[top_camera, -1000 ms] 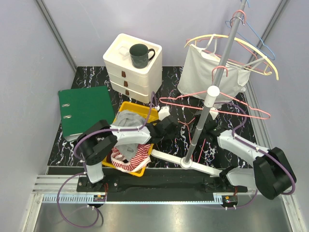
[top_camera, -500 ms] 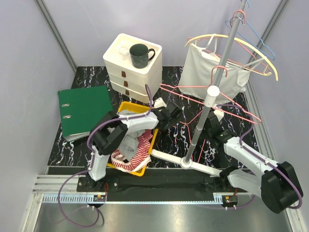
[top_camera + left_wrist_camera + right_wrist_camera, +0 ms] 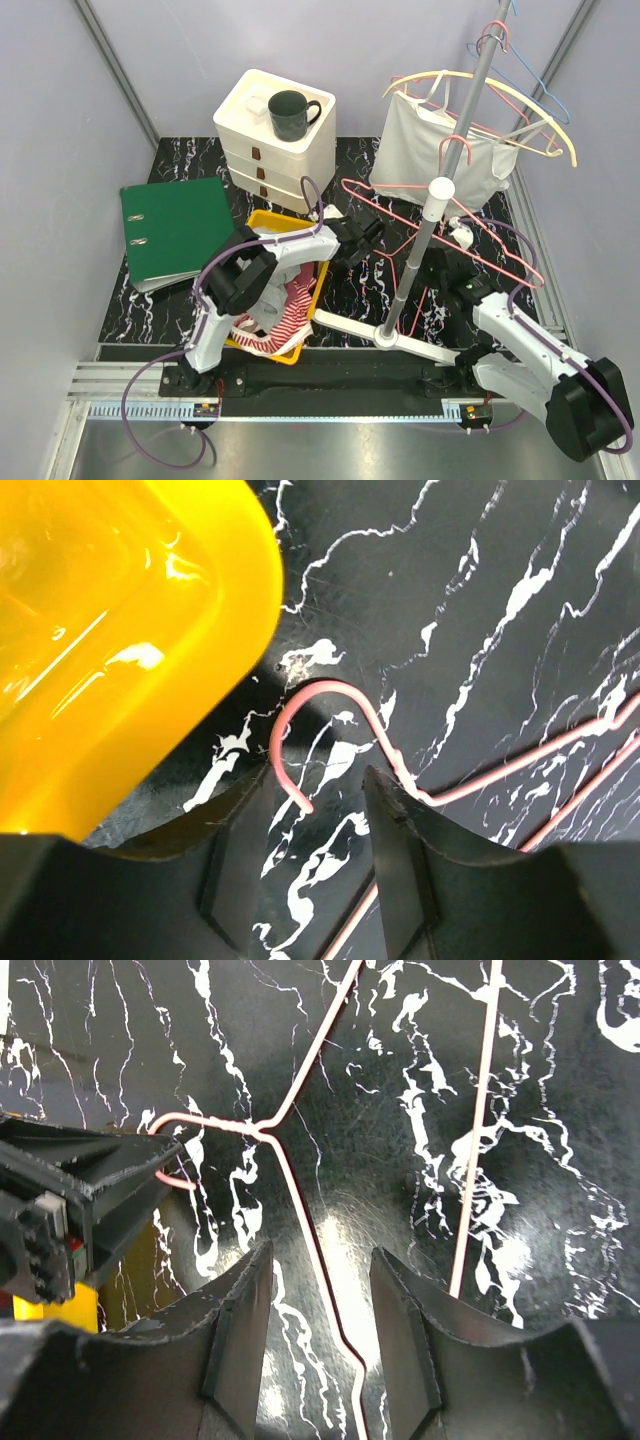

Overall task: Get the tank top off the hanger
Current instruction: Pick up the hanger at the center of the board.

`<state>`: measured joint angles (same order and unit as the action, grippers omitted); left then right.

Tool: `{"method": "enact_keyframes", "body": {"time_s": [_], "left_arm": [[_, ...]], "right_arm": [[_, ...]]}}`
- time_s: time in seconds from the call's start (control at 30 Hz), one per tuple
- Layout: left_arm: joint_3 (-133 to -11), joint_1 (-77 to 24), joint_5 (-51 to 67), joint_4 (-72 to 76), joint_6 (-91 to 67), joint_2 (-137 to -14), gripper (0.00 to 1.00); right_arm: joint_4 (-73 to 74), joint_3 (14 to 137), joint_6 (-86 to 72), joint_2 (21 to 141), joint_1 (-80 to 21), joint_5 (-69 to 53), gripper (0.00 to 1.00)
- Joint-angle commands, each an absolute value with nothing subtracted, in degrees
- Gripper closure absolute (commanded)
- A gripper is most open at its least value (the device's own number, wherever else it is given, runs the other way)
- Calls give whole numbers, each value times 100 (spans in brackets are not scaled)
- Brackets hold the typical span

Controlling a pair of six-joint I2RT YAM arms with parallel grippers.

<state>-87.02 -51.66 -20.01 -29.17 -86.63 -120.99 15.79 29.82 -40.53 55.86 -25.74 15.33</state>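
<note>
The white tank top hangs on a yellow hanger high on the rack at the upper right, far from both grippers. Down on the black marble table a bare pink wire hanger lies between the arms. My left gripper is open just right of the yellow bin, and the tip of that hanger's hook sits between its fingers, not pinched. My right gripper is open over one arm of the same wire, which runs through the gap untouched.
A yellow bin holds striped and grey clothes. A white drawer unit with a green mug stands behind it, and a green binder lies left. The rack pole carries another pink hanger and a blue one.
My left gripper has moved a little toward the back, still near the bin's right edge. The right arm has moved a little right. The pink hanger on the rack has turned clockwise.
</note>
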Motion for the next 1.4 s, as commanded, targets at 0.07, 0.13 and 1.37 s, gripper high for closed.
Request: {"method": "enact_keyframes", "body": {"time_s": [0.07,0.13,1.37], "left_arm": [[-8921,-5124,-2214,-3919,-9342,-12568,57],[-8921,-5133,-2320,-4051,-9413,-12594,58],[-8948,-5475,-3744,-3789,-7181,-12095,100]], "right_arm": [[1907,3147,-3841,5116,-2461,1635,49],[1925,3120,-3841,5028,-2452,1635,49],[159,2962,-4008,6416,-1617,-203,45]]}}
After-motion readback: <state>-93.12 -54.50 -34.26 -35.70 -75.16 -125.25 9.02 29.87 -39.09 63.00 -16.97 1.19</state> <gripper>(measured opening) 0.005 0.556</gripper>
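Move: The hanger's hook lies just between and below the left hand's parted fingertips, about 1 cm ahead and 1 cm down, with the hanger neck some 4 cm to this hand's right. The yellow bin's middle is roughly 20 cm to its left and 6 cm back; the foot of the stand's pole is about 18 cm back and 4 cm right. From the right hand the hook is some 11 cm left, 6 cm ahead and 7 cm below. The left fingers shut on the pink hook and pinch its wire near the free end, the hand settling about 1 cm down and 1 cm forward as they close; once shut, it rises half a centimetre, eases left and rolls some 20 degrees, its left side lifting. The right hand, open throughout, rises slightly over the hanger, then sinks about 3 cm while reaching 2 cm forward. ##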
